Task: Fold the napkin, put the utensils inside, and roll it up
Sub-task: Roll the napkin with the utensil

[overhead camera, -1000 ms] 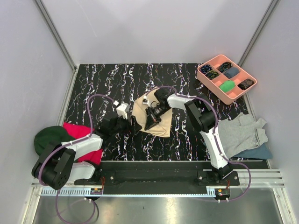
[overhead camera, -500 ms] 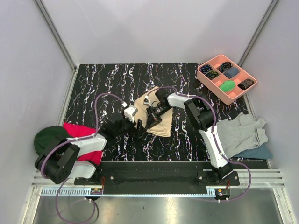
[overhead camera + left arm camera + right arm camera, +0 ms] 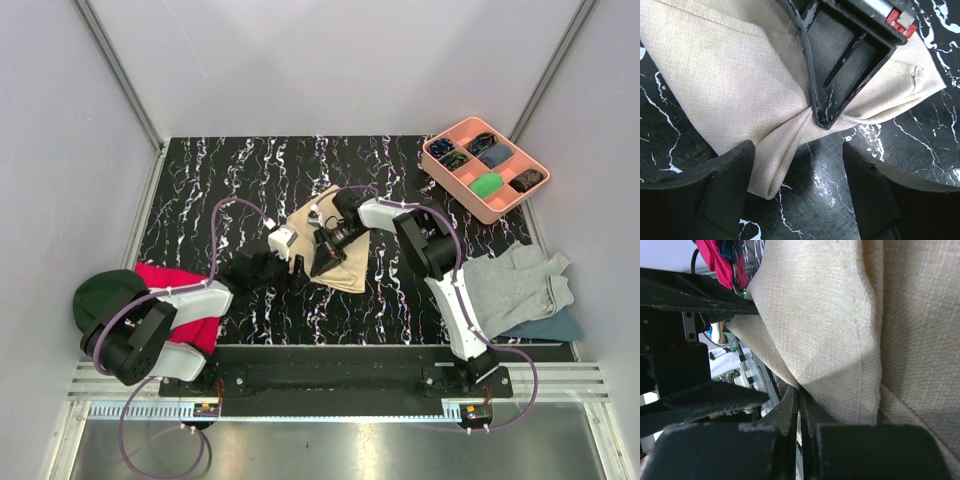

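The beige napkin (image 3: 350,262) lies rumpled on the black marbled table; it fills the left wrist view (image 3: 730,65) and the right wrist view (image 3: 830,315). My right gripper (image 3: 320,262) (image 3: 801,396) is shut on the napkin, pinching a fold near its near edge, and creases run into its black fingertip (image 3: 824,117). My left gripper (image 3: 297,266) (image 3: 799,167) is open just left of it. Its left finger (image 3: 727,187) sits beside the napkin's near corner and its right finger (image 3: 872,192) over bare table. The utensils are out of view.
A pink compartment tray (image 3: 448,170) with small items stands at the back right. Grey cloth (image 3: 515,285) over blue cloth (image 3: 555,328) lies at the right. A red cloth (image 3: 175,285) and a dark green one (image 3: 105,293) lie at the left, by the left arm.
My left gripper has moved slightly right, still at the napkin's near corner beside the right gripper. The right gripper has kept its pinch and barely moved.
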You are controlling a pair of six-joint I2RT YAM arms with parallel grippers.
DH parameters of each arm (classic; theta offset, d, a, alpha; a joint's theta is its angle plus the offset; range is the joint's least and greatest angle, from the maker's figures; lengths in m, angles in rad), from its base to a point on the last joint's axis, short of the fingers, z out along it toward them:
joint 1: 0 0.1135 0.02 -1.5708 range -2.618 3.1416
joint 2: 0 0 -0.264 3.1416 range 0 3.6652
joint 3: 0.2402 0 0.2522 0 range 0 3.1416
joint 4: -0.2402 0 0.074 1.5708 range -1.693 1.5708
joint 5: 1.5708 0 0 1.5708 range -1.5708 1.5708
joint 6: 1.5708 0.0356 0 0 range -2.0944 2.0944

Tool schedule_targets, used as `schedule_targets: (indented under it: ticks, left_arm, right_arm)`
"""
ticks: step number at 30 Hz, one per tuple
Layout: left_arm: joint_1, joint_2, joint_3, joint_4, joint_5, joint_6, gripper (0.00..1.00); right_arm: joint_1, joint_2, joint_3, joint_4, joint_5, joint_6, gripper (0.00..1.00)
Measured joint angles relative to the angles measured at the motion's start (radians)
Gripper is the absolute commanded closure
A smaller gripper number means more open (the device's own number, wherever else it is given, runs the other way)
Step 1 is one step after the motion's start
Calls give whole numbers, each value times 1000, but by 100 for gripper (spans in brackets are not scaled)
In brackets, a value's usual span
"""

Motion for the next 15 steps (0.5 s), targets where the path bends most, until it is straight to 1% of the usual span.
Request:
schedule_targets:
  ticks: [8,9,15]
  left_arm:
    - [0,10,39,-64,-39,-1,47]
    - [0,16,43,-70,-45,-2,51]
    - [0,50,68,-98,-74,-8,61]
  right_arm:
    - [-11,14,13,-3,-13,19,100]
    - [-12,15,14,-3,-15,20,100]
    - [-16,15,14,-4,-18,20,100]
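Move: The napkin's loose near-left corner flap lies almost within the left hand's open fingers, about 1 cm ahead, 1 cm left and 2 cm below the point between the pads. The right gripper's pinch on the napkin edge is roughly 2 cm ahead and 2 cm right of the left hand; the napkin's near-right corner is some 13 cm right and 2 cm back. From the right hand, the flap lies about 3 cm left and 1 cm back. The napkin's corner flap is what the left fingers narrow around, one on each side, closing from about three-quarters open to under half while the hand eases forward, left and down, about 1 cm each way, with a slight counter-clockwise turn. Close beside, the shut right gripper keeps its pinch on the napkin edge and stays nearly in place. ##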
